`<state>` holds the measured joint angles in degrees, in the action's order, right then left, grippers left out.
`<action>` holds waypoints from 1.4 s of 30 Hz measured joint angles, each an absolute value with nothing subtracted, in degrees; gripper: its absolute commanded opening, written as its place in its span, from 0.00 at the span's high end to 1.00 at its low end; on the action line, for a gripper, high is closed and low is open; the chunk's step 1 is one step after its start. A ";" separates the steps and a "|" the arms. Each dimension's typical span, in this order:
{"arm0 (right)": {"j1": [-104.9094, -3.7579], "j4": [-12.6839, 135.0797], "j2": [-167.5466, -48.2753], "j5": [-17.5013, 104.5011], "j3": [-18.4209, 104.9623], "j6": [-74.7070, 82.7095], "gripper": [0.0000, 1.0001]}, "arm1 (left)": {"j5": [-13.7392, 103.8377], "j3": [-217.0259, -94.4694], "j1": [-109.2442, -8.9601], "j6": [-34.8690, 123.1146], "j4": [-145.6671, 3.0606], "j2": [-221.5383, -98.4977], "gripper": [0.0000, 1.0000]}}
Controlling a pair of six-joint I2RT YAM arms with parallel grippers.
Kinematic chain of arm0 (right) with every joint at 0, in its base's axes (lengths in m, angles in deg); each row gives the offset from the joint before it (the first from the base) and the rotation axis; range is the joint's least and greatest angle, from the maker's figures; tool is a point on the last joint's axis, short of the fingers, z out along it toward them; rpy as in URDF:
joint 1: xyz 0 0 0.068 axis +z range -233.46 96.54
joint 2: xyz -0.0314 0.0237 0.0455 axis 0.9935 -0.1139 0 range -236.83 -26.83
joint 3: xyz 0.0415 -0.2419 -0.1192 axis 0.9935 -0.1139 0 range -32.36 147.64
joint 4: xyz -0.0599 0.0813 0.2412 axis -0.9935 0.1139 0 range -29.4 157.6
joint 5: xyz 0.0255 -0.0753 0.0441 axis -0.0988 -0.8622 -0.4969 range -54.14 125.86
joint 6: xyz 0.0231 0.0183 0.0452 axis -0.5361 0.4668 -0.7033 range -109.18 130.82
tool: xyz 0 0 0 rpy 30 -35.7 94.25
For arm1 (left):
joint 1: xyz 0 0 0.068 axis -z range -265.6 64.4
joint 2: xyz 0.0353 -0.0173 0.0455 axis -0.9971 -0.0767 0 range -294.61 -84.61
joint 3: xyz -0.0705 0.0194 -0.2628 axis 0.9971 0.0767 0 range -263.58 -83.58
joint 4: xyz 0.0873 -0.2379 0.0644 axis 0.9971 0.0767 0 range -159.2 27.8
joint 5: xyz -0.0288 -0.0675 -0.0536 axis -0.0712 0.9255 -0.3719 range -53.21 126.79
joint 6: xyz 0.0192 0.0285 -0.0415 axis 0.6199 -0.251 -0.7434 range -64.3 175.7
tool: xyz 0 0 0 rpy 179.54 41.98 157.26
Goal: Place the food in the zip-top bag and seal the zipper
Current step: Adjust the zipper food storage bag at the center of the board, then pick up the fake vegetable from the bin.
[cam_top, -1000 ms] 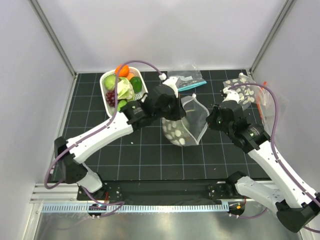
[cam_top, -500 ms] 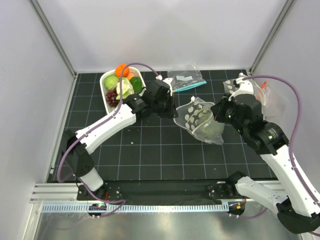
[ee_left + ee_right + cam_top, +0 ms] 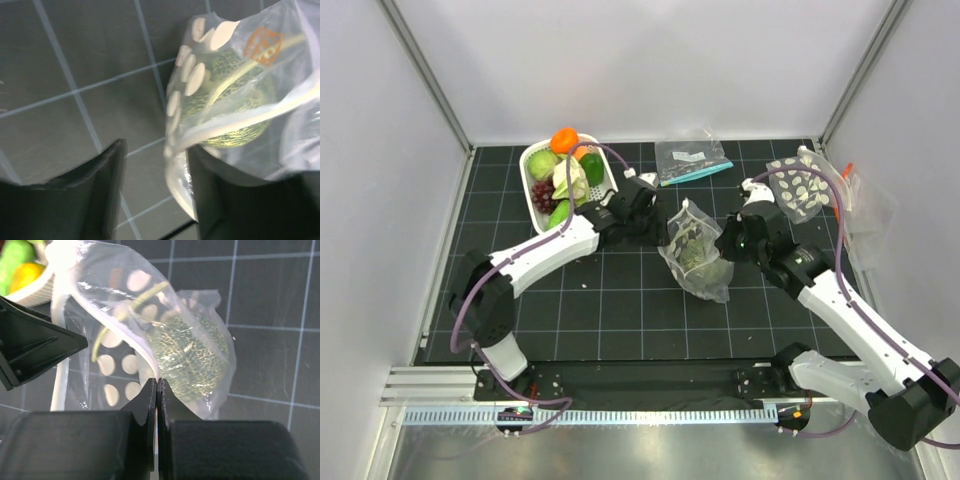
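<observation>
The zip-top bag, clear with white ovals, sits on the mat between both arms with a dark green melon inside. My right gripper is shut on the bag's rim, just in front of the melon. My left gripper is open; the bag's rim edge lies loose between its jaws, against the right finger. The white zipper strip runs across the melon. More food, green, white and orange pieces, fills the white basket behind the left gripper.
A small clear bag with a teal strip lies at the back. A similar dotted bag with an orange-red strip sits at the back right, beside the right arm. White walls enclose the black gridded mat.
My left gripper has opened and let go of the bag's rim. The bag, held wide open a second ago, has collapsed around the melon and swung with the right gripper toward the mat's middle.
</observation>
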<state>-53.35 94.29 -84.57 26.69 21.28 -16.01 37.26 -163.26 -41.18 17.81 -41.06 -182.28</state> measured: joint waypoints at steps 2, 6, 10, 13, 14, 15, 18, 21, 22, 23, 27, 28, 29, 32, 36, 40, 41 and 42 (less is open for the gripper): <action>-53.35 92.70 -83.76 27.08 21.18 -15.99 0.98 | 34.70 -161.92 -41.46 18.49 -41.08 -180.36 0.17; -53.35 90.71 -84.04 27.65 21.22 -15.75 0.98 | 30.98 -161.55 -43.21 18.93 -41.06 -175.94 0.00; -53.35 90.12 -85.40 28.15 21.39 -15.51 0.98 | 26.72 -161.53 -46.31 19.21 -40.47 -171.66 0.00; -53.35 89.64 -85.75 28.57 21.42 -15.20 0.98 | 22.07 -161.53 -48.26 20.24 -38.39 -169.25 0.00; -53.35 89.38 -85.75 28.59 21.44 -15.12 0.98 | 20.95 -161.53 -48.81 20.39 -37.63 -168.77 0.00; -53.35 89.20 -85.72 28.61 21.48 -15.01 0.98 | 19.84 -161.53 -49.79 20.57 -36.71 -168.31 0.00; -53.35 88.52 -85.72 28.81 21.52 -14.83 0.98 | 18.07 -161.60 -54.60 21.16 -34.30 -168.05 0.00; -53.35 88.13 -85.75 29.44 21.57 -14.75 0.98 | 16.49 -162.23 -60.21 21.75 -32.29 -168.71 0.00; -53.35 88.13 -85.75 29.62 21.66 -14.77 0.98 | 15.90 -163.04 -61.64 21.94 -31.62 -169.38 0.00; -53.35 88.09 -85.77 29.82 21.79 -14.75 0.98 | 15.44 -164.29 -62.38 22.14 -30.81 -170.19 0.00; -53.35 88.02 -86.18 30.51 22.71 -14.75 0.98 | 14.70 -174.21 -64.76 23.58 -28.58 -177.60 0.00; -53.35 88.02 -86.20 30.56 22.73 -14.75 0.98 | 14.75 -176.63 -65.29 23.89 -28.43 -179.68 0.00; -53.35 88.04 -86.18 30.65 22.73 -14.75 0.98 | 14.88 -178.54 -65.79 24.26 -28.08 -181.43 0.00; -53.35 88.07 -86.18 30.67 22.73 -14.75 0.98 | 15.77 -184.57 -68.17 24.94 -27.55 -187.98 0.00; -53.35 88.18 -86.18 30.69 22.75 -14.77 0.99 | 18.57 -188.92 -71.73 24.96 -26.90 -195.72 0.00; -53.35 88.59 -86.10 30.69 22.81 -14.77 0.99 | 23.58 -192.87 -75.30 24.74 -25.56 -203.39 0.00; -53.35 88.66 -85.99 30.69 22.81 -14.79 0.99 | 25.46 -194.25 -75.93 24.57 -25.56 -205.16 0.00; -53.35 88.72 -85.90 30.71 22.81 -14.79 0.99 | 27.42 -195.43 -76.37 24.33 -25.74 -206.28 0.02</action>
<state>-53.35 88.72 -85.90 30.71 22.81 -14.79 27.42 -195.43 -76.37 24.33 -25.74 -206.28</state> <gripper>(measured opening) 0.037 0.996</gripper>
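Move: The cauliflower in the white basket lies about 20 cm ahead of the left hand, 25 cm to its left and 9 cm lower. The green pepper is some 5 cm to the right of the cauliflower and 3 cm farther out, the grapes about 8 cm to its left and 3 cm nearer. From the right hand, which holds the bag's edge, the cauliflower is roughly 24 cm ahead and 39 cm left, 13 cm down; the bagged melon is about 5 cm ahead, 3 cm left and 12 cm below. The left hand comes free of the bag's left edge as its half-open fingers spread wide. It rises about 8 cm while swinging left, then reaches forward and sinks over the basket to the cauliflower, some 26 cm left and 22 cm forward in all, turning roughly 35 degrees counter-clockwise. The right hand keeps its shut grip on the bag's edge and eases about 3 cm left, up and slightly forward. ##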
